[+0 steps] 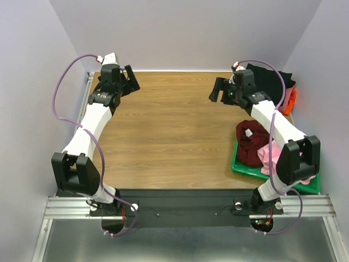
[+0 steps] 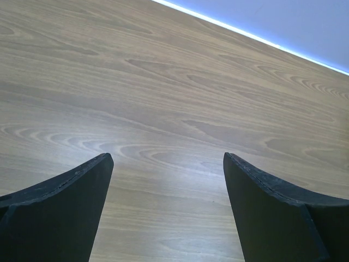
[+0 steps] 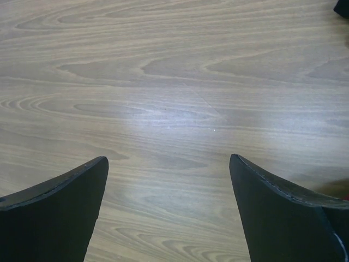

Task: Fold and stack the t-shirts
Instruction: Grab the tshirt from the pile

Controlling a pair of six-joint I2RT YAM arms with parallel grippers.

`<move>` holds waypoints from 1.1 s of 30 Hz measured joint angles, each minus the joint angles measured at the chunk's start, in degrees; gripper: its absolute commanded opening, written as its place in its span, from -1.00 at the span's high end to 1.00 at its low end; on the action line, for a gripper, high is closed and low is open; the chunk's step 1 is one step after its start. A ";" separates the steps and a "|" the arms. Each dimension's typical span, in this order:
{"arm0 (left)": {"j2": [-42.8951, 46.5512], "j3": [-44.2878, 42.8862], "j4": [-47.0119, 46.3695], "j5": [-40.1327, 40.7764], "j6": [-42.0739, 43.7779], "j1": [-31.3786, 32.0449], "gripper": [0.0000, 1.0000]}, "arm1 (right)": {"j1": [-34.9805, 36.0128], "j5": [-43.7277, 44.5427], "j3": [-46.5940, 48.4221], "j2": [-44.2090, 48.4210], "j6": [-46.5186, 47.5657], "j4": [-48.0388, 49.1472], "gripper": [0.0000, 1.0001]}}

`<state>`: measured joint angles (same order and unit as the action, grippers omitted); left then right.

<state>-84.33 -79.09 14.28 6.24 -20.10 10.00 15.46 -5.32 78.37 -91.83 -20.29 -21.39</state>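
Note:
A crumpled dark maroon t-shirt point(image 1: 251, 142) lies in the green tray point(image 1: 242, 168) at the right, with a light pink t-shirt point(image 1: 270, 155) beside it, partly under my right arm. A folded black t-shirt point(image 1: 270, 77) lies at the far right corner, with salmon point(image 1: 288, 96) and orange point(image 1: 293, 101) cloth at its right edge. My left gripper point(image 1: 131, 81) is open and empty at the far left over bare wood; it also shows in the left wrist view point(image 2: 168, 158). My right gripper point(image 1: 218, 90) is open and empty left of the black shirt; it also shows in the right wrist view point(image 3: 168, 159).
The wooden table point(image 1: 169, 131) is walled by grey panels at the back and both sides. A black bar and a metal rail run along the near edge with the arm bases. A white strip marks the table's far edge in the left wrist view point(image 2: 256, 37).

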 measured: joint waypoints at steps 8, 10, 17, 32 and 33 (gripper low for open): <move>0.11 0.00 -0.59 0.00 0.07 0.00 -0.90 | 0.00 1.75 -1.22 1.42 -0.17 -0.72 -1.00; 0.11 0.02 -1.01 -0.15 0.07 0.00 -0.90 | 0.00 2.69 -2.19 2.01 -0.13 -1.25 -1.00; 0.48 2.56 -2.58 -1.97 -0.17 0.00 -0.90 | -0.07 10.21 -8.31 8.76 0.50 -6.47 -1.00; -1.31 2.73 -4.35 -5.16 -0.92 0.15 -0.90 | -2.89 22.05 -17.27 15.65 -10.62 -19.23 -1.00; -1.46 2.73 -4.33 -5.27 -0.92 0.15 -0.89 | -3.02 22.18 -17.75 15.65 -11.56 -20.06 -1.00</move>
<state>-85.80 -76.36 9.96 0.97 -21.02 10.15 12.45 16.86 60.62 -76.18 -31.86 -41.45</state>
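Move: Behind and to the right of the open right hand lies the maroon t-shirt, at the near tray's left end: about 15 cm back, 17 cm right and 15 cm below. The pink t-shirt is roughly 11 cm right of it and 9 cm nearer the bases; the black folded t-shirt lies some 14 cm ahead and 26 cm right of the right hand. From the left hand the maroon t-shirt is about 17 cm back, 53 cm right and 24 cm below. Swinging back and to the right across bare table, the right hand travels about 12 cm back and 11 cm right towards the maroon t-shirt, sinking some 7 cm, faster near the end as the rightward travel fades. Its wrist turns clockwise roughly 25 degrees and tips further down, fingers staying wide open, with no touch seen. The left hand, also open, drifts slightly right and down. ##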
